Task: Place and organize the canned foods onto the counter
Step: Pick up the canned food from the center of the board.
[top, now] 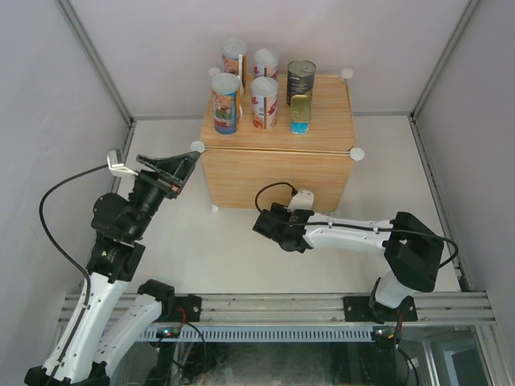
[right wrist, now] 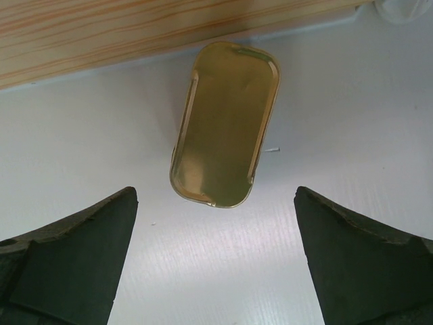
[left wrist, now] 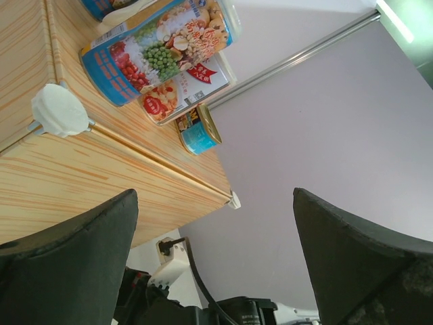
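The counter (top: pixel 278 153) is a light wood-grain box. On top stand four tall white-lidded cans (top: pixel 226 103) and a dark can (top: pixel 301 79), and one gold flat tin (top: pixel 300 113) lies gold face up. The other gold tin (right wrist: pixel 225 122) lies flat on the white table just before the counter's base. My right gripper (right wrist: pixel 216 261) is open above its near end, the jaws wide apart, and hides the tin in the top view (top: pixel 266 223). My left gripper (top: pixel 183 170) is open and empty beside the counter's front left corner. Its wrist view shows the cans (left wrist: pixel 159 51) from the side.
White round connectors (top: pixel 196 146) stick out at the counter's corners, one close to my left fingers (left wrist: pixel 59 112). Grey walls with metal posts (top: pixel 96 60) close in the table on three sides. My right arm (top: pixel 354 233) lies across the table before the counter.
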You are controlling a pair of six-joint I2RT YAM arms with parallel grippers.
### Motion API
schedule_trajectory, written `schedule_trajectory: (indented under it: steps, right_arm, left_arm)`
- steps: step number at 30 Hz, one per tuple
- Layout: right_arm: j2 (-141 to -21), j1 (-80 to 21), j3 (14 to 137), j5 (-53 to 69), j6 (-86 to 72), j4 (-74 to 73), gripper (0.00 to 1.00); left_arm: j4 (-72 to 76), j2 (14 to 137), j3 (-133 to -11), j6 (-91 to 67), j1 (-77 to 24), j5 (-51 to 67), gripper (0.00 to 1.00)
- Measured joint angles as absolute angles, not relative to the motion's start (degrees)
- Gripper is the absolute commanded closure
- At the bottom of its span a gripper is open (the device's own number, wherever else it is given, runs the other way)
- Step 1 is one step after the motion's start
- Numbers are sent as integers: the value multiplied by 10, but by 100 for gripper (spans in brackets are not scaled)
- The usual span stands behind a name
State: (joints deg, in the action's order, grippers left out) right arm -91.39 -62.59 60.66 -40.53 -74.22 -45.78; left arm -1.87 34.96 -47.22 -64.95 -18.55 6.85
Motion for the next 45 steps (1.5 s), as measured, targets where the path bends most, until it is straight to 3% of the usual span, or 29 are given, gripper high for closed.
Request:
schedule_trajectory:
  steps: [15, 24, 32, 45]
  right_arm:
    - [-979, -604, 607, -401, -772, -435, 6]
    - [-985, -586, 593, -405, -770, -418, 16]
    - [-985, -577, 580, -404, -753, -396, 20]
    - [-985, -578, 580, -402, -724, -375, 51]
  left_arm:
    - [-35, 326, -454, -632, -185, 68, 0]
    - [-40, 317, -450, -628, -185, 67, 0]
    - [-45, 313, -447, -623, -185, 62, 0]
    - [-57, 300, -447, -622, -185, 57, 0]
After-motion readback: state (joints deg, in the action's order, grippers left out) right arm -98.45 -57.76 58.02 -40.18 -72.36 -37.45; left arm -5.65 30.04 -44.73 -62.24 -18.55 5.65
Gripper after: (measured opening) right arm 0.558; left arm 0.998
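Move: The canned food lies flat under the open right hand's reach, about 4 cm ahead, 1 cm right and some 5 cm below it. The counter's front face stands roughly 10 cm ahead of that hand, its middle 4 cm to the left. Up on the counter, about 17 cm ahead and 18 cm higher, the placed tin is 2 cm right, a white can 6 cm left. From the left hand the canned food is some 14 cm right, 2 cm ahead and 38 cm down. The canned food in front of the counter is met from above: the right hand sinks about 4.5 cm and eases some 2.5 cm forward, swinging slightly right and partly back. Its fingers, wide at first, shut to around half once it is down and pinch the near half of the canned food by its two long sides. The empty left hand drifts a couple of centimetres down and back. ##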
